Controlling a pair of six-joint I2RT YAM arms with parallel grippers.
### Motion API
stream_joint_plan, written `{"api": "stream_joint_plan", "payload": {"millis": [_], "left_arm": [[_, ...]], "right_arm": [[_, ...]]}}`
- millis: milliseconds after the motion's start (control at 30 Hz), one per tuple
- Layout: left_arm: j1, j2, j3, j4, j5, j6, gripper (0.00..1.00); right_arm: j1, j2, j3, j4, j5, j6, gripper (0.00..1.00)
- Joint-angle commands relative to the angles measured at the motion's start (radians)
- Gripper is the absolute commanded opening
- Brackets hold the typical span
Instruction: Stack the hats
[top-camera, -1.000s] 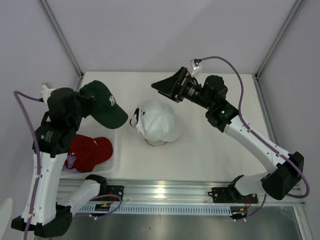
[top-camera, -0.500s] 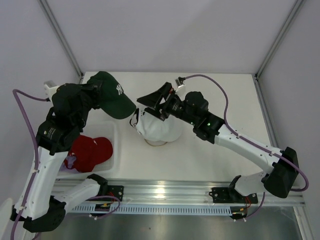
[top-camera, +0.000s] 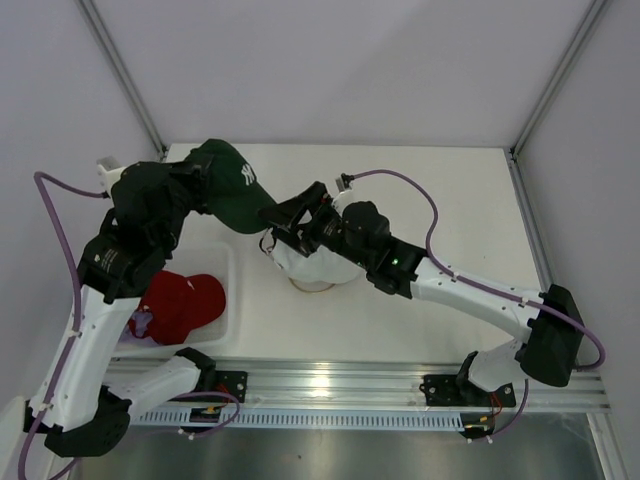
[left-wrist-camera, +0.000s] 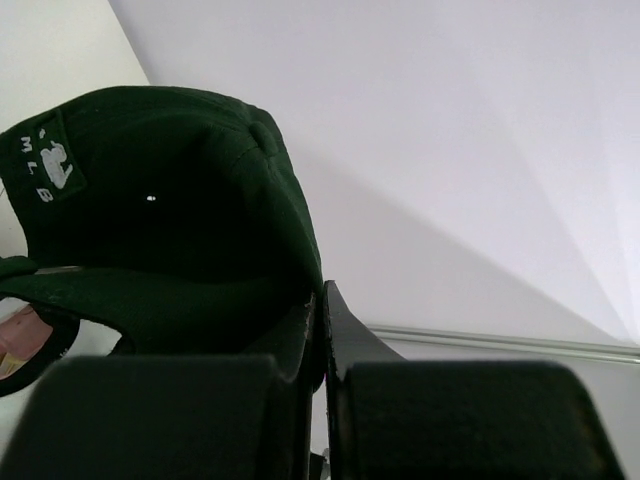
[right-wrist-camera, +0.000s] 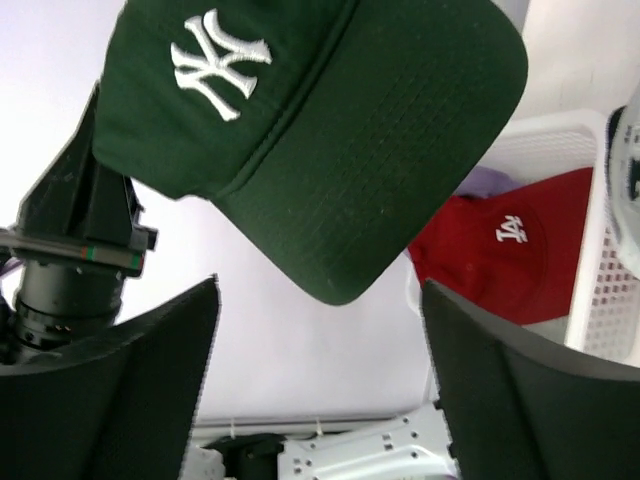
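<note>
My left gripper (top-camera: 200, 187) is shut on the back of a dark green hat (top-camera: 235, 188), which it holds in the air over the table's far left. In the left wrist view the fingers (left-wrist-camera: 322, 305) pinch the green hat's (left-wrist-camera: 160, 210) fabric. My right gripper (top-camera: 286, 220) is open, level with the green brim. The right wrist view shows the green hat (right-wrist-camera: 310, 150) with its white NY logo. Its brim tip hangs just at the gap between my right gripper's (right-wrist-camera: 320, 292) spread fingers, touching neither. A white hat (top-camera: 312, 266) sits mid-table, mostly hidden under my right arm.
A white mesh basket (top-camera: 228, 262) at the left holds a red hat (top-camera: 185, 303) and a lavender one (top-camera: 141, 322). In the right wrist view the basket (right-wrist-camera: 592, 200) and the red hat (right-wrist-camera: 500, 250) lie behind the green brim. Bare table (top-camera: 460, 200) extends to the right.
My left arm has lifted the green hat up and to the right. My right arm has swung left over the white hat, bringing its open fingers up to the green brim.
</note>
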Motion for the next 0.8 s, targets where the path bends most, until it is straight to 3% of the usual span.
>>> {"api": "stream_joint_plan", "payload": {"millis": [0, 33, 67, 167, 333, 433, 467, 600, 667, 700, 733, 767], "left_arm": [[-0.008, -0.049, -0.005, 0.086, 0.001, -0.019, 0.01], [-0.008, -0.053, -0.012, 0.109, 0.03, -0.016, 0.01], [-0.008, -0.058, -0.014, 0.118, 0.045, -0.008, 0.01], [-0.008, -0.073, -0.017, 0.12, 0.09, 0.003, 0.01], [-0.008, -0.095, -0.02, 0.125, 0.124, 0.035, 0.01], [-0.008, -0.089, -0.022, 0.129, 0.153, 0.065, 0.01], [-0.008, -0.086, -0.017, 0.122, 0.165, 0.079, 0.01], [-0.008, -0.081, -0.023, 0.117, 0.154, 0.186, 0.01], [-0.006, -0.083, -0.02, 0.128, 0.139, 0.316, 0.15], [-0.006, -0.084, -0.019, 0.132, 0.116, 0.367, 0.36], [-0.002, -0.086, 0.007, 0.129, 0.108, 0.466, 0.45], [0.015, -0.084, 0.02, 0.122, 0.101, 0.511, 0.63]], "right_arm": [[0.011, 0.003, 0.01, 0.092, 0.1, 0.026, 0.81], [0.011, 0.009, 0.016, 0.095, 0.102, 0.026, 0.74], [0.004, 0.024, 0.032, 0.099, 0.096, 0.025, 0.6], [-0.009, 0.046, 0.043, 0.142, 0.062, 0.029, 0.38], [-0.029, 0.064, 0.079, 0.176, 0.031, 0.007, 0.34], [-0.035, 0.069, 0.127, 0.175, 0.013, -0.033, 0.19], [-0.039, 0.069, 0.144, 0.15, 0.013, -0.044, 0.04], [-0.055, 0.055, 0.214, 0.083, -0.016, -0.166, 0.0], [-0.083, 0.031, 0.237, 0.055, -0.053, -0.2, 0.0], [-0.095, 0.02, 0.24, 0.041, -0.079, -0.216, 0.0], [-0.106, -0.003, 0.242, 0.023, -0.094, -0.251, 0.0], [-0.132, -0.012, 0.242, 0.02, -0.114, -0.268, 0.0]]}}
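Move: My left hand still grips the green hat by one edge; its middle is about 6 cm right of that hand, 3 cm back and 5 cm lower. From my open right hand, the green hat's middle lies some 7 cm left, 4 cm ahead and 4 cm up, with the brim nearest. The stacked white hat is about 11 cm right of my right hand, 4 cm ahead and 21 cm below; the red hat in the basket is roughly 21 cm left, 6 cm back and 30 cm below. I bring my right hand about 3 cm forward onto the green hat's brim, shutting its fingers to pinch the brim edge, then lift it nearly 9 cm, its fingers tipping up about 15 degrees. Meanwhile my left hand eases about 3 cm up and back with its grip kept, and only at the last rolls and opens halfway to hand the hat over. ##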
